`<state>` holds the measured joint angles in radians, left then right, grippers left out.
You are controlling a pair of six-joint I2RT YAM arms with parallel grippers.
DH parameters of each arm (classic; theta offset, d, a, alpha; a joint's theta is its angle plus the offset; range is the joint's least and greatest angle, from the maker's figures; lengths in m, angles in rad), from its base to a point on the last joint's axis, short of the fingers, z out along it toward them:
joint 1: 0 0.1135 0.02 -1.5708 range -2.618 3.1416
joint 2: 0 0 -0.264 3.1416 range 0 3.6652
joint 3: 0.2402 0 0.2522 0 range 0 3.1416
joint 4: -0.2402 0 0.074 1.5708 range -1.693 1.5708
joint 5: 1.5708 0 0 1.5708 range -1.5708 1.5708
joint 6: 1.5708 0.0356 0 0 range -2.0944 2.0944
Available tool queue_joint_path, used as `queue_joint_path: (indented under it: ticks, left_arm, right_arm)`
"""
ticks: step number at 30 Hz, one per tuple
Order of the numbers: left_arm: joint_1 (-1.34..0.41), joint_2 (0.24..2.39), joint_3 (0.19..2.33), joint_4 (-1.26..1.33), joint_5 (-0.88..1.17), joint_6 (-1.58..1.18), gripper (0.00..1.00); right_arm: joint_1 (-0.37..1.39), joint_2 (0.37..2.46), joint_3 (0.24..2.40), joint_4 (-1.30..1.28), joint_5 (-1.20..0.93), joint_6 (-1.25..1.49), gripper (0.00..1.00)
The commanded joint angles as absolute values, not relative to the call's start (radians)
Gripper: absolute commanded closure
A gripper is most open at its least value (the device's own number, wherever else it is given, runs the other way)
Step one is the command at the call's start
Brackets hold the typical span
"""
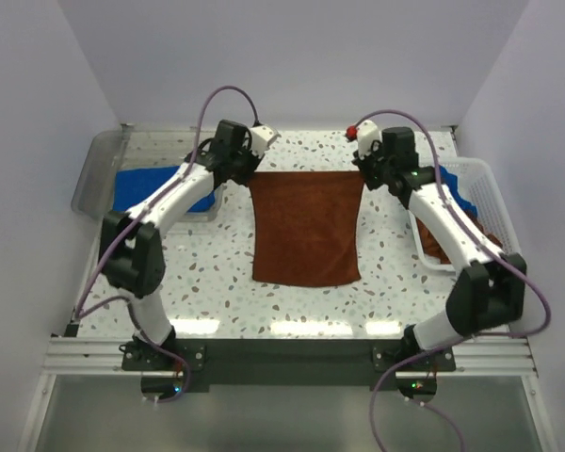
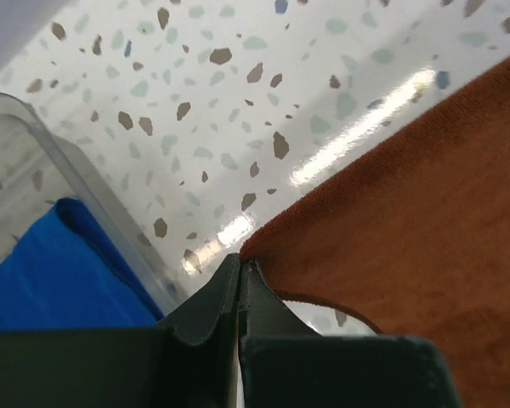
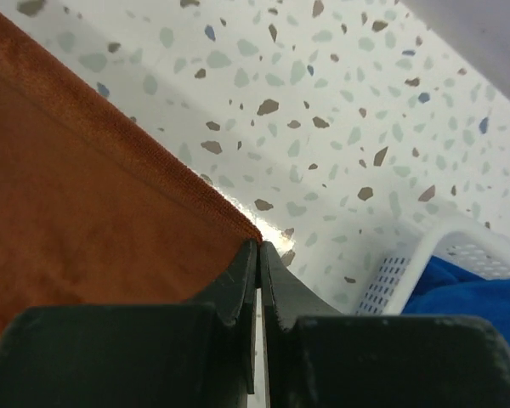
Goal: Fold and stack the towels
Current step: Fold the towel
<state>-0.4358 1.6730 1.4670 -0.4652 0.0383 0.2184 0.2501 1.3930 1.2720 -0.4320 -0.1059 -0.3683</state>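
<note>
A rust-brown towel (image 1: 306, 228) is held up by its far corners over the middle of the speckled table, its far edge stretched straight between the two arms. My left gripper (image 1: 248, 177) is shut on the towel's far left corner (image 2: 257, 252), the jaws pressed together on the cloth (image 2: 408, 221). At the far right corner (image 3: 253, 231) my right gripper (image 1: 365, 175) is shut on the same towel (image 3: 85, 221). A blue towel (image 1: 143, 189) lies in the clear tray on the left. More blue cloth (image 3: 472, 297) and some rust-brown cloth (image 1: 431, 240) sit in the white basket.
The clear plastic tray (image 1: 96, 169) stands at the far left, its wall (image 2: 110, 221) close beside my left gripper. The white mesh basket (image 1: 485, 193) stands at the right, its rim (image 3: 459, 238) near my right gripper. White walls close the back and sides.
</note>
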Motion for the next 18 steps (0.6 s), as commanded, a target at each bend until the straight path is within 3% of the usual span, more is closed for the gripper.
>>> queue_joint_path:
  ticks: [1,8,18]
  left_arm:
    - [-0.374,1.873,1.647,-0.454,0.038,0.199,1.0]
    - [-0.362,2.059,1.792,-0.439,0.043,0.264,1.0]
    - [-0.362,1.864,1.574,-0.402,0.08,0.275,1.0]
  right_arm:
    - [0.242,1.552,1.368,-0.331,-0.015,-0.406,1.0]
    - [0.241,1.793,1.482,-0.304,-0.017,-0.469,1.0]
    - [0.239,1.724,1.393,-0.322,-0.026,-0.512,1.0]
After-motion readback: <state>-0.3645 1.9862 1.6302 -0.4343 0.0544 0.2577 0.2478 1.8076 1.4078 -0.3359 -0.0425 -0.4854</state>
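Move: I hold the far corners of the brown towel, my left hand some 20 cm above the table, my right about 24. The towel's middle lies roughly 13 cm back and 16 to the right of my left hand, 11 back and 15 left of my right. Bare table lies about 8 cm ahead of each hand. The blue towel is about 25 cm left of my left hand and 2 ahead; the white basket, 28 right of my right and 3 back. I swing both hands forward and down together, quickly, bringing the brown towel's pinched far edge about 7 cm out and some 10 cm lower towards the bare table. The fingers tip down nearly 10 degrees, then ease back a little, and keep both corners pinched. Near the end my left hand comes back up about 3 cm and slightly back, while my right almost stops and rolls its left side down some 10 degrees. ##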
